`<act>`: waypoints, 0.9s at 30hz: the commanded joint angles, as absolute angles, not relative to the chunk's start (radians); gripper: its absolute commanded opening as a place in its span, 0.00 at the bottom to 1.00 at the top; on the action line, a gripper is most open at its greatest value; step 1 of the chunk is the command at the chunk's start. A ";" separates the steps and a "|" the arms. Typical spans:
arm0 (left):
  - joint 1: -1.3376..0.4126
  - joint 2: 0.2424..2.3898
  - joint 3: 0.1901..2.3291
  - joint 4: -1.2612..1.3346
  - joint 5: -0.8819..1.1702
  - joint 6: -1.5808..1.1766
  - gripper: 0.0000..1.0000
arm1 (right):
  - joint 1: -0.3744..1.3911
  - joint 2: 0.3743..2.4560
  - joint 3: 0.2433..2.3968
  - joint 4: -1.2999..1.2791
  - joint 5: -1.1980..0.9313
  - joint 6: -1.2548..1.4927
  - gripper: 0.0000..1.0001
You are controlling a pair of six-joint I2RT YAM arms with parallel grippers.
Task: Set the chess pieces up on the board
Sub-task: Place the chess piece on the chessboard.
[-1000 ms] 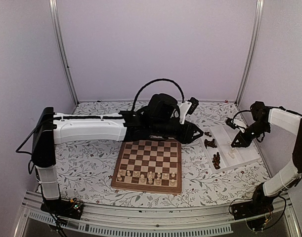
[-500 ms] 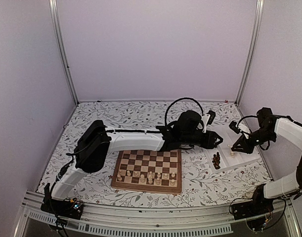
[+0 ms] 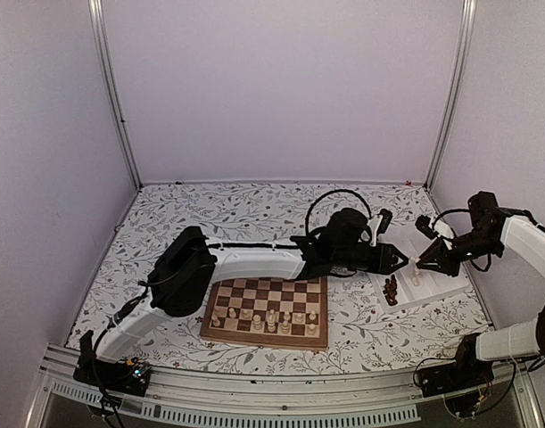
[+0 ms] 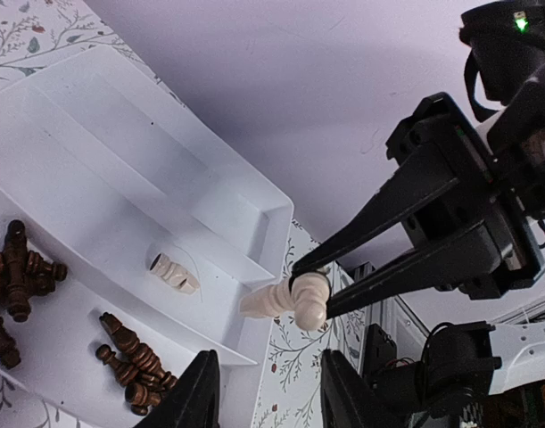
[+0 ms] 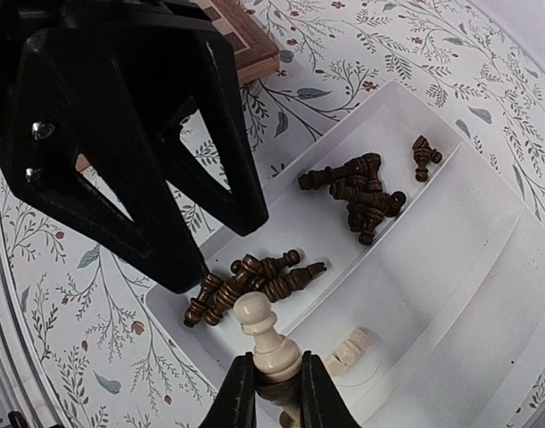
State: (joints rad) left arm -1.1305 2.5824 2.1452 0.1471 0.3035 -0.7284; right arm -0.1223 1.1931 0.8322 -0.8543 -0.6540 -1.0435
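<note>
My right gripper (image 3: 421,262) (image 5: 274,367) is shut on a cream pawn (image 5: 265,332) by its base and holds it above the white tray (image 3: 437,283). My left gripper (image 3: 400,259) (image 4: 268,392) is open and empty, its tips facing the pawn (image 4: 290,299) at close range. In the tray lie dark brown pieces in two heaps (image 5: 254,281) (image 5: 361,189) and one cream piece (image 5: 348,348) on its side. The board (image 3: 270,290) lies in front of the left arm, with several cream pieces (image 3: 268,317) on its near two rows.
The tray's raised walls and dividers (image 4: 245,209) lie under both grippers. The left arm (image 3: 254,260) stretches across behind the board's far edge. The board's corner (image 5: 247,40) shows at the top of the right wrist view. Flower-patterned cloth (image 3: 165,285) covers the table.
My left arm has swung right from behind the board to the tray. My right gripper has risen from the tray with the cream pawn and now faces the left gripper.
</note>
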 commanded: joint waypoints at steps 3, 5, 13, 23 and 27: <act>-1.134 2.642 2.225 0.202 0.373 -0.788 0.39 | -0.099 1.181 0.834 -0.885 -0.688 -1.097 0.09; -1.134 2.647 2.232 0.208 0.375 -0.794 0.38 | -0.092 1.174 0.834 -0.892 -0.689 -1.106 0.10; -1.134 2.673 2.263 0.223 0.395 -0.815 0.29 | -0.074 1.155 0.836 -0.900 -0.680 -1.112 0.11; -1.133 2.684 2.270 0.274 0.442 -0.833 0.00 | -0.072 1.145 0.836 -0.898 -0.655 -1.106 0.11; -1.121 2.640 2.237 0.293 0.438 -0.827 0.00 | -0.072 1.150 0.834 -0.891 -0.618 -1.099 0.11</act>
State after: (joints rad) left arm -1.1294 2.6617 2.2444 0.2340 0.4206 -0.8314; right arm -0.0784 1.1637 0.8318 -0.8837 -0.6399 -1.0855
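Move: The left gripper, open just under halfway, has the pale chess piece about 4 cm to its right and 1 cm higher. The right hand already holds that piece in its fingertips, with the left gripper about 4 cm to its left. In the white tray, some 12 cm below the left hand, the pale pawn lies about 5 cm right and 1 cm ahead, the near dark pieces 2 cm back and 1 cm left. Edging to the right, back and slightly up, about 2.5 cm in all, the left hand brings its fingers over the free end of the chess piece, tips them up some 5 degrees, then closes and pinches that end. The right hand keeps its grip and eases about 1 cm left and 1 cm back to meet it, turning slightly counter-clockwise. ##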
